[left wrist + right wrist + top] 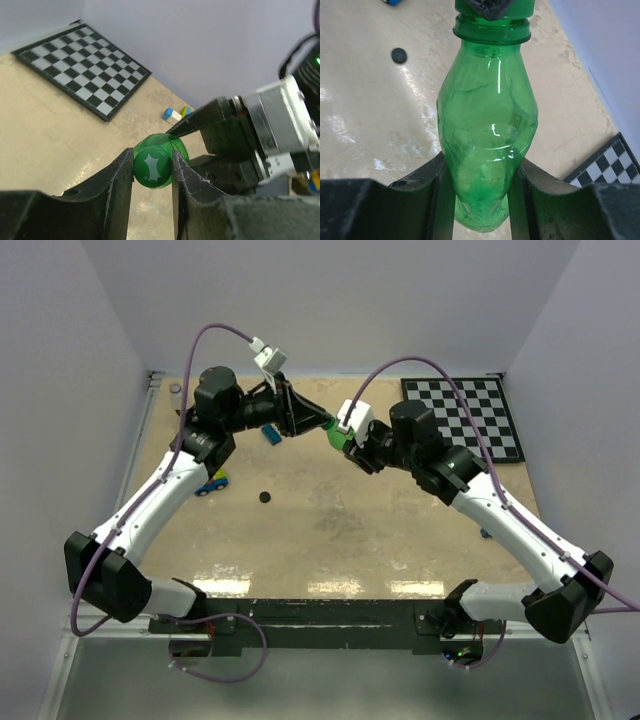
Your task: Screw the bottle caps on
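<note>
A green bottle (487,120) hangs in the air over the back of the table, with my right gripper (480,167) shut on its lower body. The green cap (152,167) sits on the bottle's neck, and my left gripper (152,161) is shut on it from the opposite side. From above, the left gripper (322,423) and the right gripper (347,443) meet tip to tip with the green bottle (334,432) between them. The black cap (265,497) lies loose on the table, also seen as the black cap (398,55) below the bottle.
A chessboard (470,415) lies at the back right. A blue brick (270,435) and a blue-and-yellow toy (212,483) lie under the left arm. A blue-and-white block (171,115) sits near the right wall.
</note>
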### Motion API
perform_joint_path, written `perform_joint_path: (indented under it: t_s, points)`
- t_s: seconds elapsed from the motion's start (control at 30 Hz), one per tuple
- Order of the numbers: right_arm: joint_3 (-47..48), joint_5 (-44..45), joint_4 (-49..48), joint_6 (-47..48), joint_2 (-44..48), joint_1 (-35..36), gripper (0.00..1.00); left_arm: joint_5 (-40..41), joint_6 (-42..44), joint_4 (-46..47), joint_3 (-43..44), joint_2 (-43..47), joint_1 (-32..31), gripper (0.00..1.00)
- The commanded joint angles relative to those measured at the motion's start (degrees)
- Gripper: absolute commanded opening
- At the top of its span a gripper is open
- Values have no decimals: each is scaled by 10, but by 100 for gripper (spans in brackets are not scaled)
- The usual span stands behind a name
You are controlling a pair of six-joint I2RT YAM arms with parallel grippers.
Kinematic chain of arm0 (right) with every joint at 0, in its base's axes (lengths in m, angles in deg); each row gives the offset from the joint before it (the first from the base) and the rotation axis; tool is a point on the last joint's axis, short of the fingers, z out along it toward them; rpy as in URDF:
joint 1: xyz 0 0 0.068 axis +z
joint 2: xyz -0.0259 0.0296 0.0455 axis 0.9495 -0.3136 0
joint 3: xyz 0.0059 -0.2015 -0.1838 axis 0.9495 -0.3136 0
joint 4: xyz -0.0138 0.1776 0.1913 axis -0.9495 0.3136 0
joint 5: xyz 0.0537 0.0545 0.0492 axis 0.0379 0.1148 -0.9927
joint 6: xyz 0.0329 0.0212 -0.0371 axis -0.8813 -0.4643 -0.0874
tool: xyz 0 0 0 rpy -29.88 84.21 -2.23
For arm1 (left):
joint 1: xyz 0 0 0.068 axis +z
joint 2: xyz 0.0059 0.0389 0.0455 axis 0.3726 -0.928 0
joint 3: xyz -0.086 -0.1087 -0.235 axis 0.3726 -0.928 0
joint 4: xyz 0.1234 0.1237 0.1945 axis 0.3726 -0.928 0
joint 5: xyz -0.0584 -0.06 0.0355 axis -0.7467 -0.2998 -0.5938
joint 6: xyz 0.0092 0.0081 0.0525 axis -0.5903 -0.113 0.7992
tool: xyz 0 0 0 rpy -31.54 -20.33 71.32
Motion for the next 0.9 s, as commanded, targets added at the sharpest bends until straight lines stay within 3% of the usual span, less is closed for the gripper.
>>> perform_joint_path:
  t_s: [0.0, 0.1, 0.2, 0.27, 0.4, 0.47, 0.53, 0.57, 0.63, 0.7, 0.8, 0.87]
  points:
    - [50, -169, -2, 9, 25, 2, 0, -249, 133, 82, 4, -10, 18, 0]
    - [60, -215, 2, 5, 27, -2, 0, -332, 227, 107, -15, 6, 18, 0]
    - [68, -246, 12, 5, 25, -4, 0, -391, 332, 75, -19, 21, 18, 0]
    - [73, -264, 16, 4, 26, -4, 0, -415, 437, -3, -13, 29, 18, 0]
    - [71, -283, 18, 0, 28, -5, 0, -409, 671, -260, 44, 10, 18, 0]
    - [67, -279, 18, -2, 28, -5, 0, -385, 725, -327, 78, -3, 18, 0]
    - [60, -266, 19, -3, 28, -6, 0, -363, 753, -365, 96, -9, 18, 12]
    - [55, -253, 17, -3, 29, -5, 0, -357, 747, -362, 98, -6, 18, 22]
    - [46, -223, 11, -2, 30, -5, 0, -346, 698, -322, 85, 6, 19, 53]
    - [39, -186, 9, -1, 31, -5, 0, -312, 553, -203, 43, 32, 20, 76]
    - [24, -122, -1, 0, 33, -5, 0, -180, 339, 29, -30, 86, 20, 92]
    - [11, -90, -12, -1, 35, -4, 0, -100, 238, 80, -51, 105, 21, 93]
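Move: The left fingertips already pinch the green cap, practically at the hand point. From the left hand, the black cap lies on the table some 15 cm left, about 2 cm ahead and 35 cm below; the blue block is about 14 cm left, 18 cm ahead and 34 cm below. The right hand keeps hold of the green bottle lower down: the green cap is about 7 cm above that hand, 5 cm left and 2 cm ahead. Still pinching the green cap, the left fingers roll clockwise, looking along them at the cap, by roughly 45 degrees as both hands draw back towards the base, the left about 8 cm and the right 6. The left then opens wide, letting go of the cap, and sinks some 3 cm; the right, gripping the bottle throughout, swings counter-clockwise and finally eases 2 cm forward and up. ##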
